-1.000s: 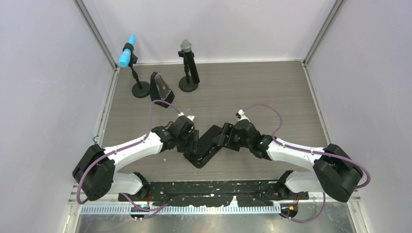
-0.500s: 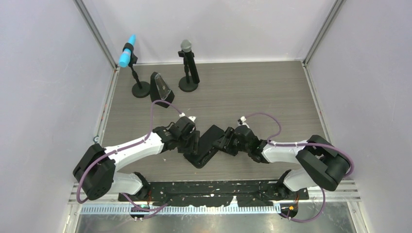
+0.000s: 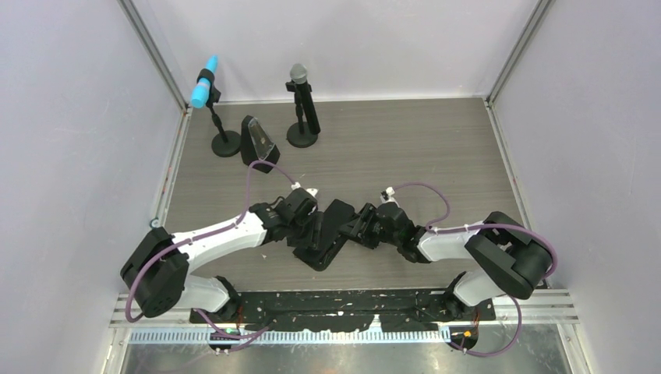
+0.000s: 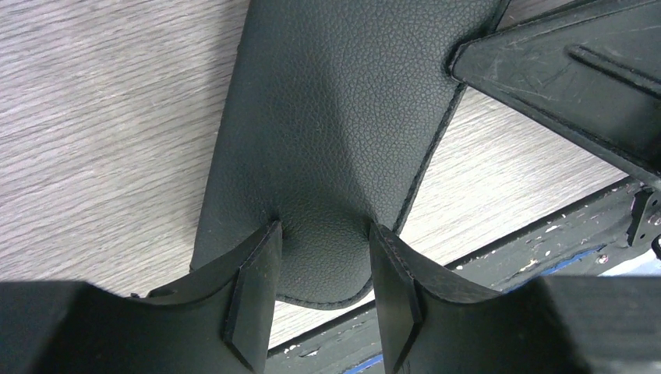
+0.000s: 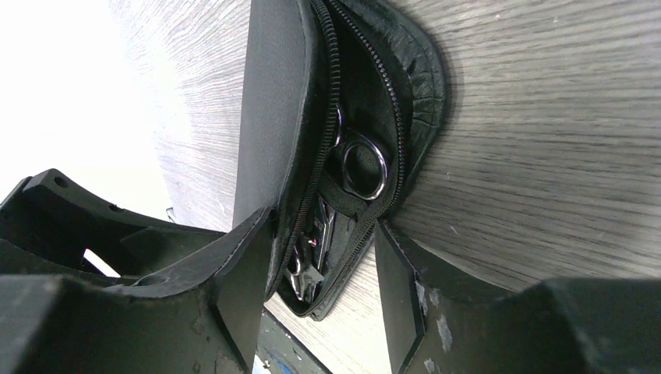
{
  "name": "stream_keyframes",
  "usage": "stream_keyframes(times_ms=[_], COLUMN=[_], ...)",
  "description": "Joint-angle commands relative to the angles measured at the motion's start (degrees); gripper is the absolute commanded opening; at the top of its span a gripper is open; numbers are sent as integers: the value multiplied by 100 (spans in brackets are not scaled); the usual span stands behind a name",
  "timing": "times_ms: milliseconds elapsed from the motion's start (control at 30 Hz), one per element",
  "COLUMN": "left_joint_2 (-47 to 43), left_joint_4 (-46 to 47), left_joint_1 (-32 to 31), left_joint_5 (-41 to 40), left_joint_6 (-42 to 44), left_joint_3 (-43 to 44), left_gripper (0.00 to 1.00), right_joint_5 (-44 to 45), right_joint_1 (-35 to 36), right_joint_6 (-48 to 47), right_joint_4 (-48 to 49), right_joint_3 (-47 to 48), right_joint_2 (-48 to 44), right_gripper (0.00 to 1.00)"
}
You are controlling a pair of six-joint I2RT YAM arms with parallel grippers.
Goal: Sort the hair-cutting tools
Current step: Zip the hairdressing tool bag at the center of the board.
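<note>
A black zippered pouch lies mid-table, near the front edge. My left gripper is shut on the pouch's rounded near end, with the leather bulging between its fingers. My right gripper straddles the unzipped edge of the pouch. One finger presses the top flap and the other touches the lower zipper edge. Inside the opening I see a silver scissors ring handle and more shiny metal deeper in. Any comb or hair clips are hidden. In the top view the left gripper and the right gripper meet at the pouch.
Two microphones on round black bases stand at the back left, one blue-tipped and one grey-headed. A black wedge-shaped holder sits between them. A black rail runs along the near table edge. Walls close off both sides and the back.
The right arm has lowered its gripper onto the pouch's open edge, and its jaws have narrowed around it. The left gripper has kept its hold.
</note>
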Motion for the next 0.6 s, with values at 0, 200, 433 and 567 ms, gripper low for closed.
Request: stream_keyframes(times_ms=[0, 200, 433, 567], left_joint_2=[205, 324, 362, 11], left_joint_4=[271, 281, 232, -14], left_joint_1=[-151, -261, -300, -299], left_joint_5=[94, 82, 31, -397], left_joint_6=[-124, -137, -137, -195], left_joint_3=[226, 318, 374, 298], left_gripper=[47, 47, 47, 48], right_joint_5=[-229, -485, -606, -420], right_joint_1=[45, 64, 62, 62], right_joint_6=[-56, -196, -204, -143], right_joint_4=[311, 560, 743, 654], right_joint_3=[196, 341, 370, 192], right_joint_2=[97, 273, 458, 463], right_gripper=[52, 44, 38, 18])
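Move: The lid's zipped edge on the tool bag lies about 1 cm left of the right hand point, level with it and at its height, already between the half-open fingers. The scissors' ring inside the mouth is roughly 2 cm ahead of that hand, 1 cm left and 1 cm lower. From the left hand, whose fingertips already rest on the cover near the bag's near end, that edge is some 4 cm ahead and 8 cm to the right. Bring the right gripper about 2 cm left across the lid's zipped edge, rising roughly 1 cm on the way, and turn it some 5 degrees counter-clockwise. Close its fingers to about half their gap around that edge. Meanwhile keep the left fingertips on the cover, gap unchanged, and drag the bag about 1.5 cm right towards the right hand. ##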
